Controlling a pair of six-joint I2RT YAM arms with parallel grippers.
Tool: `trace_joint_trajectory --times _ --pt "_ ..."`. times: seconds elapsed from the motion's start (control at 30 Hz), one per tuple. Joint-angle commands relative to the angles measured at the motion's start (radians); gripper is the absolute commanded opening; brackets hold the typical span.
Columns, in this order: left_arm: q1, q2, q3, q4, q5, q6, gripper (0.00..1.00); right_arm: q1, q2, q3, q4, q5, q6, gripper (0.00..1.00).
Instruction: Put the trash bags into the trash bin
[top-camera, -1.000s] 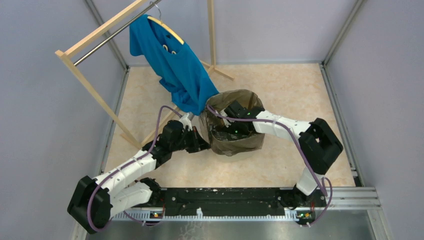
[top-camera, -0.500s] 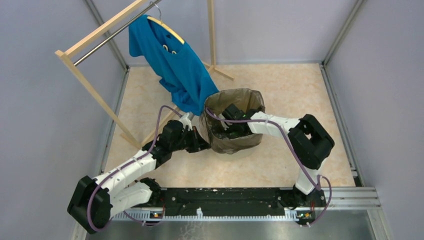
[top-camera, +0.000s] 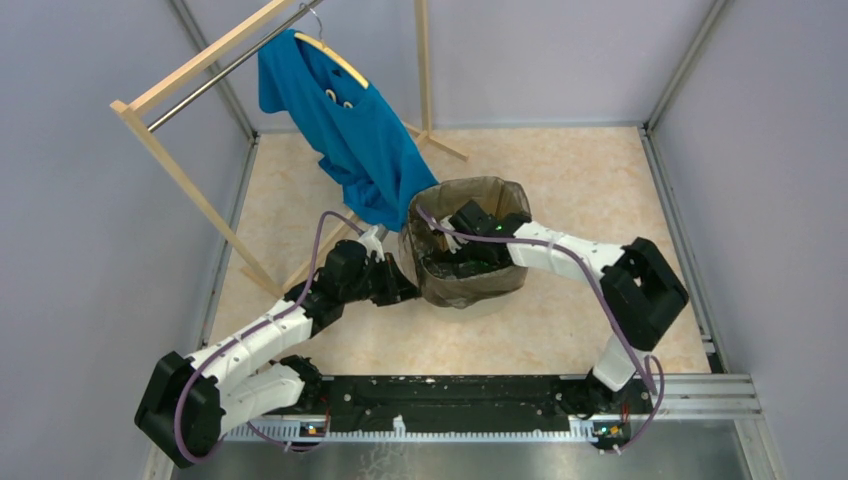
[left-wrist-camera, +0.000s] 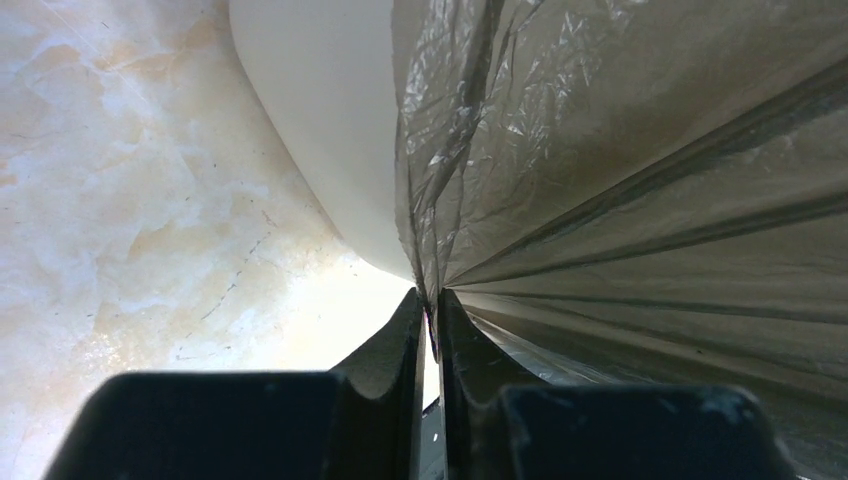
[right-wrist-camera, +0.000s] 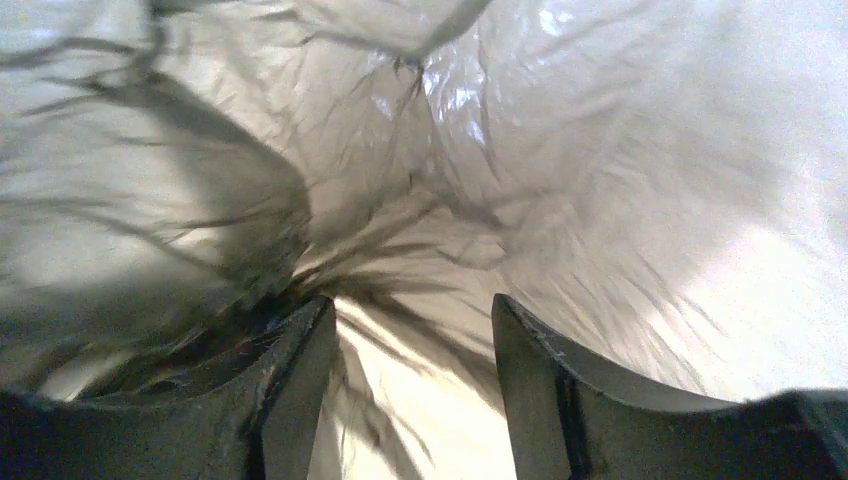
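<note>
The dark, see-through trash bag (top-camera: 497, 190) is draped over the trash bin (top-camera: 470, 304), lining its inside and hanging down its outer walls. In the left wrist view the bin's cream wall (left-wrist-camera: 320, 120) shows beside the hanging bag (left-wrist-camera: 620, 150). My left gripper (left-wrist-camera: 430, 305) is low at the bin's left side (top-camera: 408, 290), shut on a thin fold of the bag. My right gripper (top-camera: 450, 262) reaches down inside the bin. It is open (right-wrist-camera: 415, 310), with crinkled bag film (right-wrist-camera: 560, 150) ahead and nothing held between the fingers.
A wooden clothes rack (top-camera: 180, 160) stands at the back left, with a blue shirt (top-camera: 350, 130) on a hanger reaching down to the bin's left rim. Grey walls enclose the floor on three sides. The arms' base rail (top-camera: 450, 405) runs along the near edge.
My right gripper's jaws have spread wider inside the bin, and its elbow swung in, then back out. The left arm has stayed in place at the bag's fold.
</note>
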Motion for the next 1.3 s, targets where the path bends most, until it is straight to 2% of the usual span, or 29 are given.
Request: trace_joint_trajectory --times 0.0,0.2,0.33,0.53,0.67,0.8,0.93,1.07,1.27 --pt "0.001 -0.008 0.032 0.001 -0.009 0.016 0.15 0.009 -0.141 0.094 -0.037 -0.015 0.032 0.61" --pt "0.000 -0.021 0.029 -0.015 -0.016 0.015 0.20 0.009 -0.218 0.157 -0.089 0.010 0.057 0.70" --pt "0.000 -0.052 0.024 -0.041 -0.030 0.015 0.30 0.009 -0.274 0.187 -0.078 -0.002 0.072 0.77" --pt "0.001 -0.121 0.033 -0.110 -0.081 0.028 0.41 0.009 -0.341 0.237 -0.075 0.006 0.088 0.81" --pt "0.001 -0.169 0.045 -0.173 -0.117 0.044 0.49 0.008 -0.383 0.241 -0.069 0.057 0.090 0.87" --pt "0.001 -0.202 0.075 -0.246 -0.158 0.062 0.59 0.009 -0.414 0.265 -0.090 0.110 0.098 0.87" --pt "0.000 -0.239 0.095 -0.288 -0.216 0.070 0.69 0.009 -0.488 0.273 -0.072 0.064 0.106 0.88" --pt "0.003 -0.267 0.093 -0.278 -0.264 0.079 0.74 0.010 -0.579 0.250 -0.040 0.027 0.124 0.89" --pt "0.002 -0.161 0.122 -0.229 -0.267 0.120 0.84 0.009 -0.787 0.141 0.069 -0.036 0.156 0.94"
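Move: The left fingers still pinch the loose hem of the trash bag; the bag's middle lies about 11 cm to this hand's right, 4 cm ahead and 3 cm higher, with the trash bin's middle inside it at the same spot. The right hand is deep inside the bag-lined bin, bag and bin centred on it and their middles some 8 cm above it. The blue shirt hangs roughly 12 cm left, 20 cm ahead and 20 cm above the left hand. Straight up out of the bag-lined bin goes the right hand, about 30 cm in all, opening nearly fully, its fingers swinging some 45 degrees from downward towards the left and forward; near the top it drifts a few centimetres back and right. The left fingers spread wide, let go of the bag's hem and ease off about 5 cm left, rising some 3 cm. ##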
